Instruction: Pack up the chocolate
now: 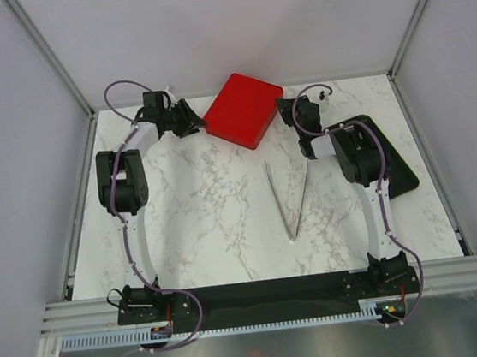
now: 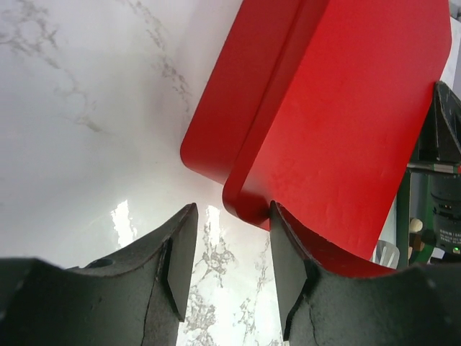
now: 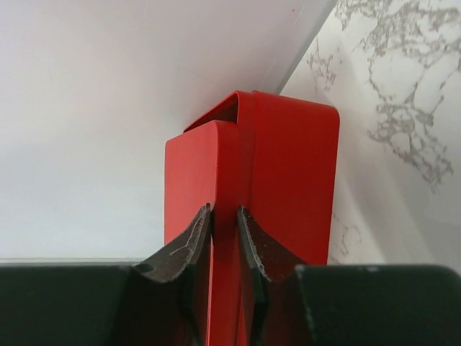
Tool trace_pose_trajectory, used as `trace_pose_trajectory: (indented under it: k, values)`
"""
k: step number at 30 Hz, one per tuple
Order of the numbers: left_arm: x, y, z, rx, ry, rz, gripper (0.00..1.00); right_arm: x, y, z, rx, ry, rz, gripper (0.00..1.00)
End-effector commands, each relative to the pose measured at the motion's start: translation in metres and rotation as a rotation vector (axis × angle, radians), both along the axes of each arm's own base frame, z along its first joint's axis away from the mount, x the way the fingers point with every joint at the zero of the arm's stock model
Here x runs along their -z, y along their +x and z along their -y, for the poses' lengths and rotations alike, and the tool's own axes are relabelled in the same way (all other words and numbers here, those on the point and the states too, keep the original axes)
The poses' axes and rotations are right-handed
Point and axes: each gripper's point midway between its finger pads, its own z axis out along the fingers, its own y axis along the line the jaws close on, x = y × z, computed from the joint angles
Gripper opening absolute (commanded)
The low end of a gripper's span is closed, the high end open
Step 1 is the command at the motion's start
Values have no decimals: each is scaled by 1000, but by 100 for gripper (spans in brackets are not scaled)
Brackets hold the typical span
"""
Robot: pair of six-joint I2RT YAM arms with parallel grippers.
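Note:
A closed red box [image 1: 243,109] lies at the back middle of the marble table. My left gripper [image 1: 187,120] is open at the box's left corner; in the left wrist view [image 2: 232,216] its right finger touches the corner of the box [image 2: 346,108], and bare marble shows between the jaws. My right gripper [image 1: 287,108] is at the box's right side; in the right wrist view [image 3: 223,213] it is shut on a thin edge of the red box [image 3: 288,173]. No chocolate pieces show clearly in any view.
Long metal tweezers [image 1: 288,194] lie in a V on the marble in front of the box. A black tray [image 1: 397,169] sits at the right under my right arm. The back wall stands close behind the box.

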Motion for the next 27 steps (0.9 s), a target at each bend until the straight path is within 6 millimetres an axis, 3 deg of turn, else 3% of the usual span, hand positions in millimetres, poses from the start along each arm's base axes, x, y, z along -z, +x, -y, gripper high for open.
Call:
trace_pose_trajectory:
  k: [1, 7, 16, 21, 22, 24, 27]
  values:
    - [-6, -3, -14, -44, 41, -13, 53, 75, -47, -39, -115, -82, -244, 5]
    - [-10, 5, -4, -5, -11, -3, 53, 60, -30, -30, -113, -107, -202, 8]
    - [-9, 20, 10, 24, -68, 4, 53, 37, -9, -12, -146, -148, -141, 32]
    - [-5, 23, 12, 24, -81, 0, 53, 18, -4, -3, -201, -188, -85, 55]
    - [-5, 24, 13, 25, -80, 3, 53, 15, -2, -1, -209, -209, -71, 66]
    - [-5, 24, 12, 27, -81, 5, 53, 6, 2, 4, -227, -222, -43, 73]
    - [-6, 25, 11, 24, -75, 9, 53, -6, 14, 8, -261, -249, 7, 98]
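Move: At either end of the lidded red box, the hands face each other. The lid's middle lies about 13 cm to the left hand's right, 4 cm ahead and a couple lower; from the right hand, 11 cm left, 2 cm back and a couple lower. The green tray is some 22 cm behind and 19 cm right of the right hand, 6 cm lower; the metal tongs lie roughly 34 cm behind it, 3 cm left, equally low. Nudging about 1 cm left with the lid's edge still pinched, the right hand then spreads its fingers wide to let go, goes back right about 2 cm while dipping 1.5 cm, and turns some 10 degrees counter-clockwise, its left side rolling down as much. The left hand eases 1 cm left, then 2 cm forward and slightly right onto the lid's left corner, fingers staying half open. ##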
